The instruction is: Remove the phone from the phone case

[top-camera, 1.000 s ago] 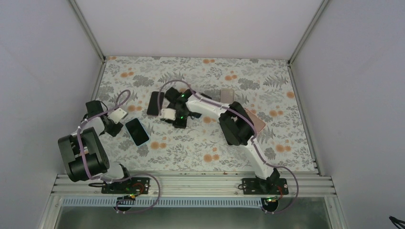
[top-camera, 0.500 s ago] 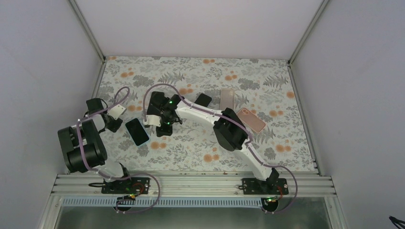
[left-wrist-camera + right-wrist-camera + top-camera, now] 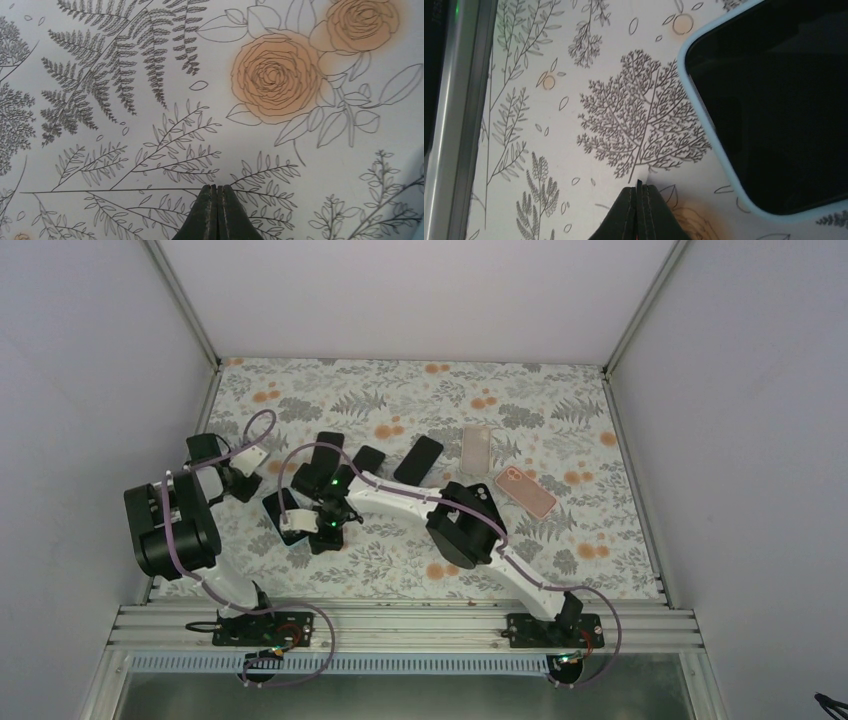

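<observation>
A phone [image 3: 275, 508] with a dark screen lies face up in a light-blue phone case [image 3: 704, 117] at the left of the table. In the right wrist view the phone [image 3: 774, 95] fills the upper right, its case corner close to my fingertips. My right gripper [image 3: 318, 538] [image 3: 639, 188] hovers just beside it, shut and empty, not touching the case. My left gripper [image 3: 238, 483] [image 3: 218, 188] is shut over bare floral cloth to the left of the phone, holding nothing.
Three black phones [image 3: 325, 453] [image 3: 368, 460] [image 3: 418, 458], a clear case [image 3: 476, 450] and a pink case [image 3: 524, 490] lie in a row across the middle. An aluminium rail [image 3: 464, 125] runs along the left of the right wrist view. The right arm [image 3: 400, 495] stretches over the table.
The right arm swung left and toward the near edge, from over the black phones to beside the blue-cased phone. The left gripper drew back slightly, away from the phone. Both stayed shut.
</observation>
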You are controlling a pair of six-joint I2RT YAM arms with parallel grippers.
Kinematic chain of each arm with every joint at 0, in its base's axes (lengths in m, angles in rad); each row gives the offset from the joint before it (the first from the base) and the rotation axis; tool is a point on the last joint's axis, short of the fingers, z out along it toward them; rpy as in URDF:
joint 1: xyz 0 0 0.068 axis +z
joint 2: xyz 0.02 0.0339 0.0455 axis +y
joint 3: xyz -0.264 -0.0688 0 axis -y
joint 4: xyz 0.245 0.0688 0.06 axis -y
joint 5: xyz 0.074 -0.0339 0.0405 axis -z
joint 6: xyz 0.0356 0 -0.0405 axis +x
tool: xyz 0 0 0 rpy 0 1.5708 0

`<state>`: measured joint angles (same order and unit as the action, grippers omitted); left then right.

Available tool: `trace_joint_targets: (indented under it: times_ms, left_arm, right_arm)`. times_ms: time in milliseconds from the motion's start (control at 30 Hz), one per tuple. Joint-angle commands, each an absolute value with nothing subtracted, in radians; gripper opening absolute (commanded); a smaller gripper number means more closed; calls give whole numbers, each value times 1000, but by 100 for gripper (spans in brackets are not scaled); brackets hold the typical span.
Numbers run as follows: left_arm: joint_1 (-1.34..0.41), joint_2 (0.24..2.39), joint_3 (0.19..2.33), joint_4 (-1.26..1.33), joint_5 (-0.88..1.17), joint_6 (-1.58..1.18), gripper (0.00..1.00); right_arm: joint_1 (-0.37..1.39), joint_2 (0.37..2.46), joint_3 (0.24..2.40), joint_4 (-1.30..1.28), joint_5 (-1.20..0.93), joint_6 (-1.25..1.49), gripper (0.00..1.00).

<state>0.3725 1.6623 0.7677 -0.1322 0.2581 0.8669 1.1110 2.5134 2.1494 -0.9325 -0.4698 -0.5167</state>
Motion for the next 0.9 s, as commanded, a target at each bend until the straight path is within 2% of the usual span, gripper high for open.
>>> trace_joint_targets:
  times_ms: [0,167,633,867]
  left_arm:
    - [364,1692,735,-287,323,910,2]
    - [351,1682,716,-401,394,958,2]
    - [314,1563,681,-595,353,992,2]
    - [225,1498,683,-739,379,985,2]
  right_arm:
    - [1108,2562,2172,-895,-438,-467,4]
    - [1094,2553,2166,-849,-373,-438,4]
    - [1022,2510,2153,-767,-258,-433,4]
    - [1003,2493,2152,-762,-199,-458,4]
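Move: The blue-cased phone lies screen up on the table, its middle about 9 cm ahead and 7 cm left of the right hand, which is just behind its near end. From the left hand it is roughly 11 cm back and 10 cm to the right, with both hands close to table level. Of the things beyond it, the dark phone is some 26 cm ahead and 3 cm right of the right hand, and the black case about 20 cm ahead and 11 cm right. With its fingers shut, the right hand slides forward about 7 cm at table height, bearing slightly left and then easing right, meets the near short end of the blue-cased phone and pushes it forward while the wrist turns some 10 degrees clockwise. The left hand, also shut and low, sweeps right by about 4.5 cm while starting back, then draws straight back to about 6 cm in all, tipping its fingers more downward as it comes up against the phone's far end, so the two hands work on opposite ends. ##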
